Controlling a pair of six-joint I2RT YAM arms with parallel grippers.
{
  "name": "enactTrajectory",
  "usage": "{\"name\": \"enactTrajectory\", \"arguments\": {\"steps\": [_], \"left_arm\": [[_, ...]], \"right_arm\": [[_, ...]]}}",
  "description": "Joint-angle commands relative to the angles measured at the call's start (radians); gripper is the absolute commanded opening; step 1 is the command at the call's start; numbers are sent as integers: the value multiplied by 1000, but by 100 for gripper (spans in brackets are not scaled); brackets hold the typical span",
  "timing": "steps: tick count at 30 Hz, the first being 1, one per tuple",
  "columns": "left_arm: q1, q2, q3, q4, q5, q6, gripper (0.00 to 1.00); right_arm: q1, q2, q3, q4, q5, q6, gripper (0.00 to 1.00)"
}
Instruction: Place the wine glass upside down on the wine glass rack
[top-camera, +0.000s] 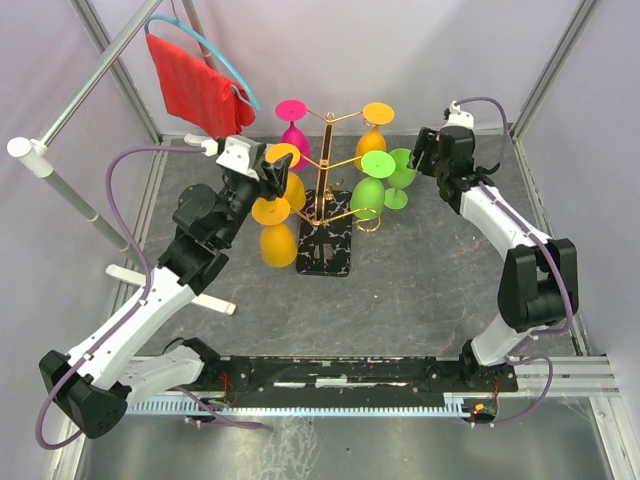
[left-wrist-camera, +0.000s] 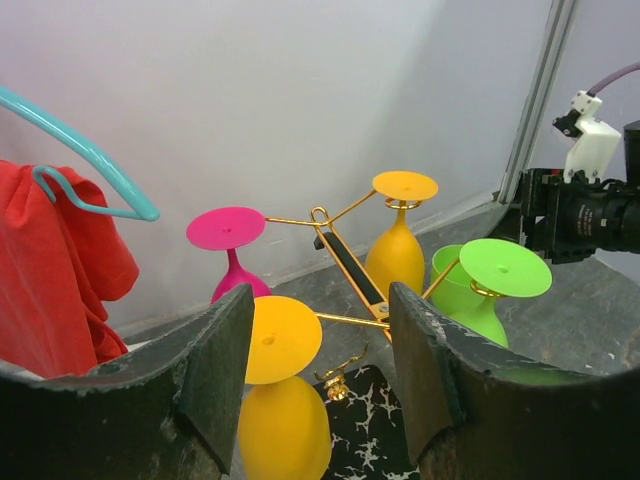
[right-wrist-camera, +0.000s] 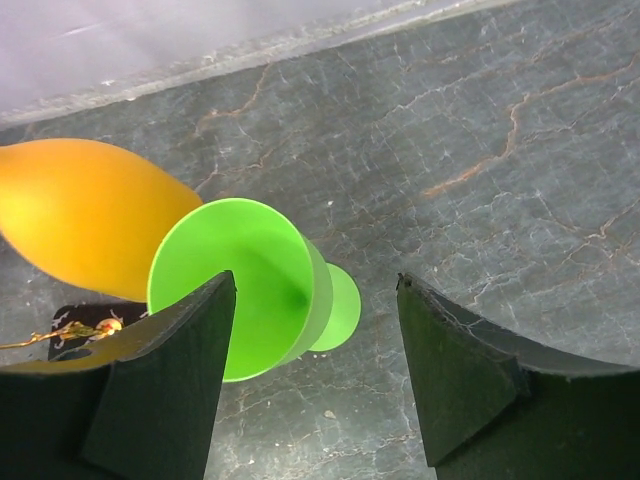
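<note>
The wine glass rack (top-camera: 327, 190), gold wire on a black marbled base (top-camera: 326, 250), stands mid-table with several glasses hanging upside down: pink (top-camera: 292, 128), orange (top-camera: 375, 130), green (top-camera: 368, 190) and two orange ones (top-camera: 277, 240) on its left. One green wine glass (top-camera: 400, 175) stands upright on the table right of the rack. My right gripper (top-camera: 418, 152) is just right of its rim, open; in the right wrist view the glass (right-wrist-camera: 240, 280) sits by the left finger, nothing held. My left gripper (left-wrist-camera: 320, 295) is open beside the foot of the upper orange glass on the rack's left.
A red cloth (top-camera: 195, 90) hangs on a teal hanger from a metal rail at the back left. A white bar (top-camera: 170, 290) lies on the table by the left arm. Frame posts (top-camera: 545, 80) and white walls enclose the table.
</note>
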Motion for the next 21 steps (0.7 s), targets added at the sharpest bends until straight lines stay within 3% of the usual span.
{"name": "enactTrajectory", "arguments": {"steps": [1,9,14,21], "left_arm": [[-6,25,27,82,39,65,63],[-13,87,63,94,82,41,63],[-21,102,71,94,74,35,63],[-39,117,74,90,75,27,63]], "right_arm": [[-2,51,58,31,37,25,72],[24,122,82,18,65,-15,62],[26,110,92,-2,83,-52,36],[26,54,83,-36,96,-91,5]]}}
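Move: The upright green glass aimed at stands just left of the right hand: its middle is about 4 cm left, 2 cm forward and roughly 10 cm below. From that hand, the orange glass hanging at the rack's far right is some 12 cm left and 4 cm forward, and the hanging green glass some 12 cm left and 8 cm back, both near hand height. From the left hand, the upright glass lies some 19 cm forward, 28 cm right and 30 cm below. Down about 4.5 cm with a slight push forward, the right hand sinks onto the right side of the upright green glass's rim, tipping its fingers a few degrees further down. Once low it all but stops and its wide-open fingers close, one inside the bowl and one outside, pinching the wall. The left hand, open and empty, drifts roughly 3.5 cm right and slightly forward and down by the rack. ##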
